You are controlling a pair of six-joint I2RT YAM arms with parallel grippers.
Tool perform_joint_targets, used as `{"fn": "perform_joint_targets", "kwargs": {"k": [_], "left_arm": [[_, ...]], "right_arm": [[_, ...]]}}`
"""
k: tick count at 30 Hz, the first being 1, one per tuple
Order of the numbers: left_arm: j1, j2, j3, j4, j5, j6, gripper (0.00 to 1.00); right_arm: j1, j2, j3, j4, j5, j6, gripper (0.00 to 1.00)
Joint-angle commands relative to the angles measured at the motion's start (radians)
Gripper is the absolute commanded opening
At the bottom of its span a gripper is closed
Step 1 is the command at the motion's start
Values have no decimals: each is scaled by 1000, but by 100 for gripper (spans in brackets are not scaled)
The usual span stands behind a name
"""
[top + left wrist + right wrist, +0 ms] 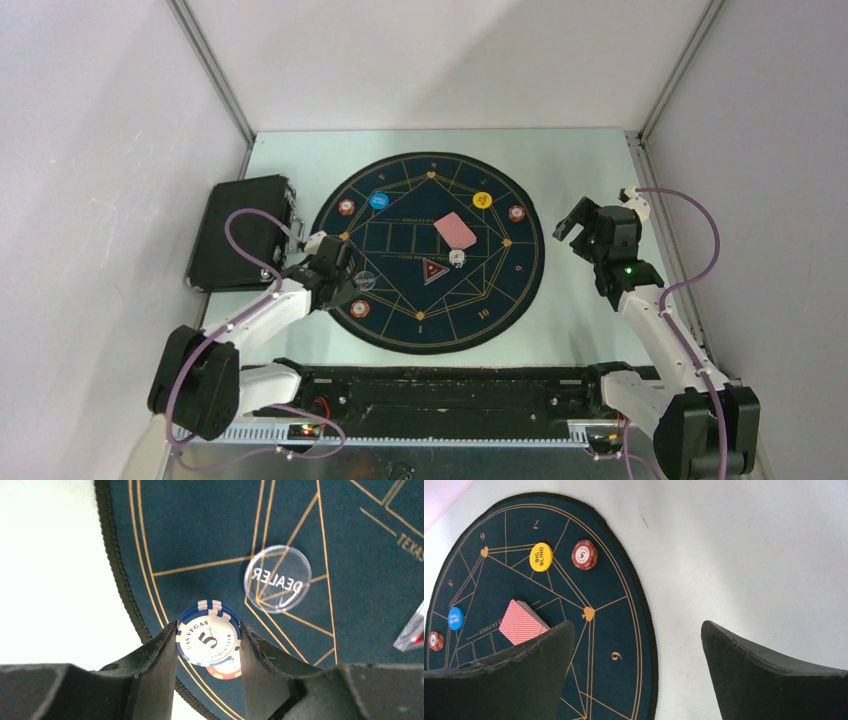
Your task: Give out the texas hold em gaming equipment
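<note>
My left gripper is shut on a blue-and-white poker chip marked 5, held flat by its rim just above the mat's near-left rim. Under it lies a red-white chip. A clear dealer button rests just beyond. In the top view the left gripper hangs beside that red-white chip. A pink-backed card deck and a red triangular token sit mid-mat. My right gripper stands open and empty over the table, right of the mat.
The dark round mat also carries a blue small-blind chip, a yellow big-blind chip and red-white chips. A black case lies left of the mat. Walls close in on three sides.
</note>
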Motion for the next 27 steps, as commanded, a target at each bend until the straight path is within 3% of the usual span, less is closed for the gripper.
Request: {"fn": "perform_joint_targets", "kwargs": {"k": [1, 9, 15, 17, 20, 22, 27], "left_arm": [[40, 40, 38, 58, 10, 21, 14], [47, 98, 33, 56, -35, 9, 25], [57, 119, 41, 62, -35, 24, 39], [58, 131, 44, 62, -33, 30, 47], [59, 144, 44, 71, -16, 35, 68], [58, 149, 45, 70, -4, 36, 75], [59, 121, 53, 40, -10, 27, 81]], "right_arm": [[-8, -4, 3, 43, 9, -7, 100], [-14, 2, 3, 43, 15, -8, 100], [-18, 5, 3, 41, 15, -11, 100], [-18, 0, 4, 37, 17, -11, 100], [-19, -7, 2, 30, 21, -12, 100], [-19, -11, 2, 27, 25, -13, 100], [-19, -16, 2, 22, 21, -13, 99]]}}
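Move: The left hand holds the blue-and-white chip just over the mat; its resting spot is about 1 cm ahead, 1 cm to the left and 2 cm below. Beside this spot lies a red chip, about 2 cm back and 2 cm right of the hand, while the clear dealer button is some 6 cm ahead and 3 cm right, both about 2 cm lower. From the idle right hand the spot is roughly 47 cm left, 9 cm back and 14 cm down. The left hand lowers the held blue-and-white chip about 1.5 cm, easing roughly 1 cm forward and left onto the mat close beside the red chip, then stays nearly still there, still gripping. With hardly any turn of the wrist, its fingers then open from about half to some four fifths and let go of the chip as the hand slips about 1 cm farther forward, staying low, with the right-hand finger coming up against the near edge of the dealer button. ##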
